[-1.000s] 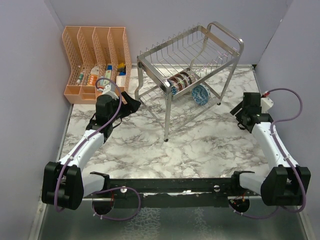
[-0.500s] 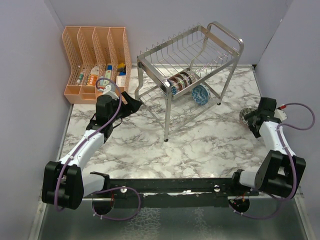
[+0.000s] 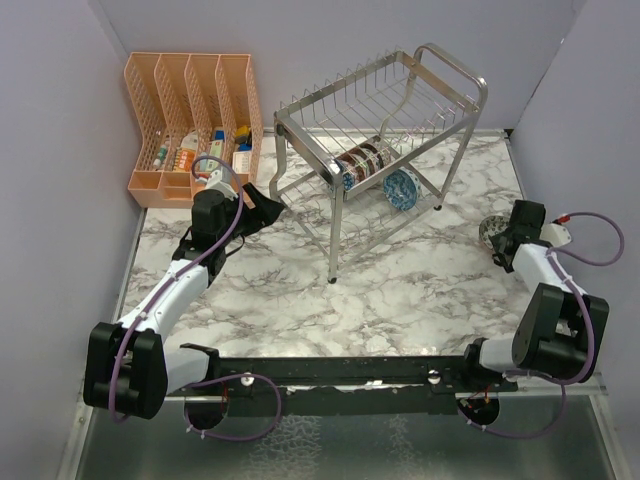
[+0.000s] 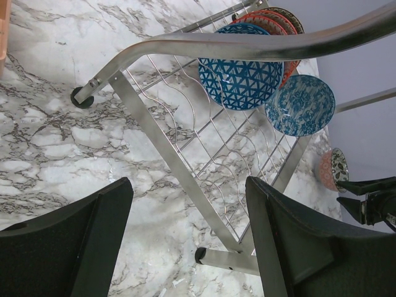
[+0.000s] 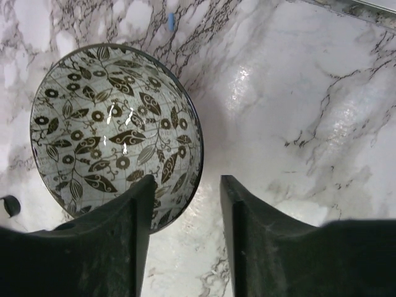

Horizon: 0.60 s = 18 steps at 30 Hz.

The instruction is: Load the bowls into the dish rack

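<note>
A greyish leaf-patterned bowl (image 5: 105,124) lies on the marble near the table's right edge (image 3: 493,230). My right gripper (image 5: 185,180) straddles its near rim, open: one finger over the inside, the other outside with a gap to the rim. In the top view the right gripper (image 3: 505,238) is low at that bowl. The silver dish rack (image 3: 455,62) holds red and blue bowls (image 3: 362,162) on edge in its lower tier, and a blue bowl (image 3: 402,187) beside them. My left gripper (image 4: 189,182) hovers open and empty by the rack's left leg (image 4: 161,142).
An orange slotted organiser (image 3: 190,110) with small bottles stands at the back left. One of the rack's tubular legs crosses close in front of the left wrist camera. Purple walls close in the table on the left, back and right.
The right arm has folded back and swung its gripper down onto the grey bowl, with the jaws narrowing around the rim. The left arm has not moved.
</note>
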Tool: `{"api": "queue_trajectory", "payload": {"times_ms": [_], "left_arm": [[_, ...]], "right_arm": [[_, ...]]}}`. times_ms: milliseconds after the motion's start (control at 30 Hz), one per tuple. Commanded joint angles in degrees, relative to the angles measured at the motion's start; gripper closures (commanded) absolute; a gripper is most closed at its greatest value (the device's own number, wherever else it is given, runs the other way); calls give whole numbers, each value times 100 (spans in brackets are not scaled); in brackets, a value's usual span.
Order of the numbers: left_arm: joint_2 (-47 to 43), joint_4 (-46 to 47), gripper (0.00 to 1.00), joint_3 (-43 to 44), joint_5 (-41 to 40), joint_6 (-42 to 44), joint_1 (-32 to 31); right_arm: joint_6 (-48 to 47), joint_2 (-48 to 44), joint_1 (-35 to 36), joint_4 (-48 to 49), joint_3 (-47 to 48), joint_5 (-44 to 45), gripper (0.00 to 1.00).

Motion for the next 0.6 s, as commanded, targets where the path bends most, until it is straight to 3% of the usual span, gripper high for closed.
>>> {"api": "queue_trajectory", "payload": {"times_ms": [0, 133, 400, 567], "left_arm": [[-23, 59, 24, 3, 11, 75, 14], [-30, 27, 24, 4, 1, 85, 13], [-31, -18, 24, -6, -38, 95, 16], [-41, -33, 24, -10, -81, 98, 11]], "right_arm": [[90, 199, -43, 578, -87, 421, 59], [117, 372, -43, 770, -168, 350, 60], [-234, 16, -43, 1219, -514, 228, 97], [-574, -672, -35, 1485, -798, -220, 99]]}}
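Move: The floral bowl lies about 5 cm ahead of the right gripper and 2 cm to its left, its middle some 3 cm lower, so the near rim sits just between the parted fingers. The rack's closest foot is roughly 11 cm ahead and 15 cm left of this hand, 5 cm below it; the loose blue bowl is about 15 cm ahead and 23 cm left, near hand height. From the left gripper the floral bowl lies some 50 cm to the right, 2 cm back and 17 cm down. Close the right gripper on the near rim of the floral bowl, one finger inside the wall and the other outside. Sink about 1.5 cm while easing just under 1 cm forward and slightly right, shutting the half-open fingers until they pinch the rim. Then keep the pinch and start upward and a little back, by about half a centimetre, with the wrist almost unturned. ##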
